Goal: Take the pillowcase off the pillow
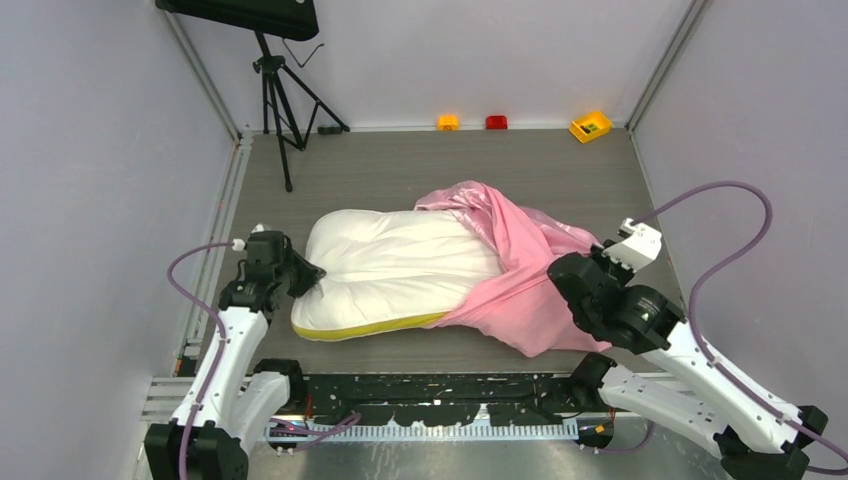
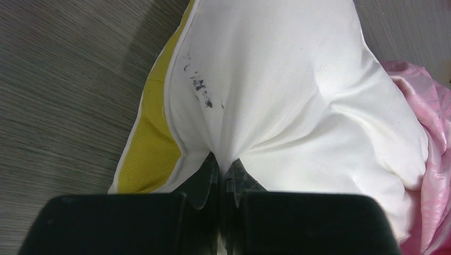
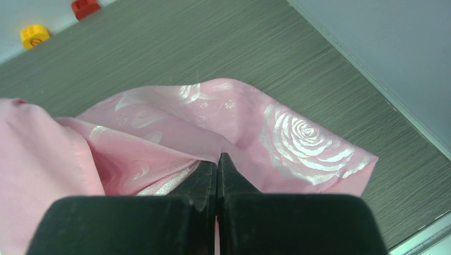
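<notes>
The white pillow (image 1: 395, 268) lies across the table's middle, its yellow edge (image 1: 365, 328) along the near side. Most of it is bare; only its right end sits under the pink rose-patterned pillowcase (image 1: 525, 270), which is bunched and draped to the right. My left gripper (image 1: 305, 277) is shut on the pillow's left end, white fabric (image 2: 266, 90) pinched into folds between its jaws (image 2: 224, 164). My right gripper (image 1: 570, 275) is shut on a fold of the pillowcase (image 3: 159, 138) near its right edge (image 3: 219, 159).
A black tripod (image 1: 283, 100) stands at the back left. Small yellow (image 1: 447, 122), red (image 1: 496, 122) and yellow-green (image 1: 590, 126) objects sit along the back wall. Side walls and rails bound the table left and right.
</notes>
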You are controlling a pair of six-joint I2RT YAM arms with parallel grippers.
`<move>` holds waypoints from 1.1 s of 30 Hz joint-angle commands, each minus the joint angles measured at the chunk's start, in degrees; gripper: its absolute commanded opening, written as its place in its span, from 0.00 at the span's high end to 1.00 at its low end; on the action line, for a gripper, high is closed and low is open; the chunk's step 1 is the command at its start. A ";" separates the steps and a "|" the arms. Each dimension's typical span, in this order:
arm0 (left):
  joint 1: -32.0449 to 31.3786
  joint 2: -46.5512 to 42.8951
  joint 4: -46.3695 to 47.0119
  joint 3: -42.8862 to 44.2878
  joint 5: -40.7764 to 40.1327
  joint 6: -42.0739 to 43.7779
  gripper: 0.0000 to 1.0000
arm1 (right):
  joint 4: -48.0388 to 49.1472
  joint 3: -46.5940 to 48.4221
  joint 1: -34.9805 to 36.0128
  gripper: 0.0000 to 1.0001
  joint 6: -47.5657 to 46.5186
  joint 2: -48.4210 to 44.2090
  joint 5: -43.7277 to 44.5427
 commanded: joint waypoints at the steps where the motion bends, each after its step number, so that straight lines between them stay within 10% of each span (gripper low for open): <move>1: 1.33 -1.64 -0.24 3.95 -11.27 2.34 1.00 | -6.02 3.47 -1.90 1.00 4.11 -6.72 18.56; 33: 1.36 -2.44 -12.14 10.94 -33.18 -1.79 1.00 | 1.97 8.15 -1.13 1.00 -12.36 -16.15 23.09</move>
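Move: The right hand already pinches the pillowcase. The pillow's middle lies about 38 cm to its left, 5 cm farther out and 18 cm lower; the pillowcase mouth is roughly 25 cm left, 5 cm farther out and 17 cm lower. The left hand already pinches the pillow's end, with the pillow's middle about 22 cm to its right, level with it fore and aft and some 5 cm below. Still pinching, the right hand hauls pillowcase up 7 cm, rightward and back; left draws pillow up and left. ##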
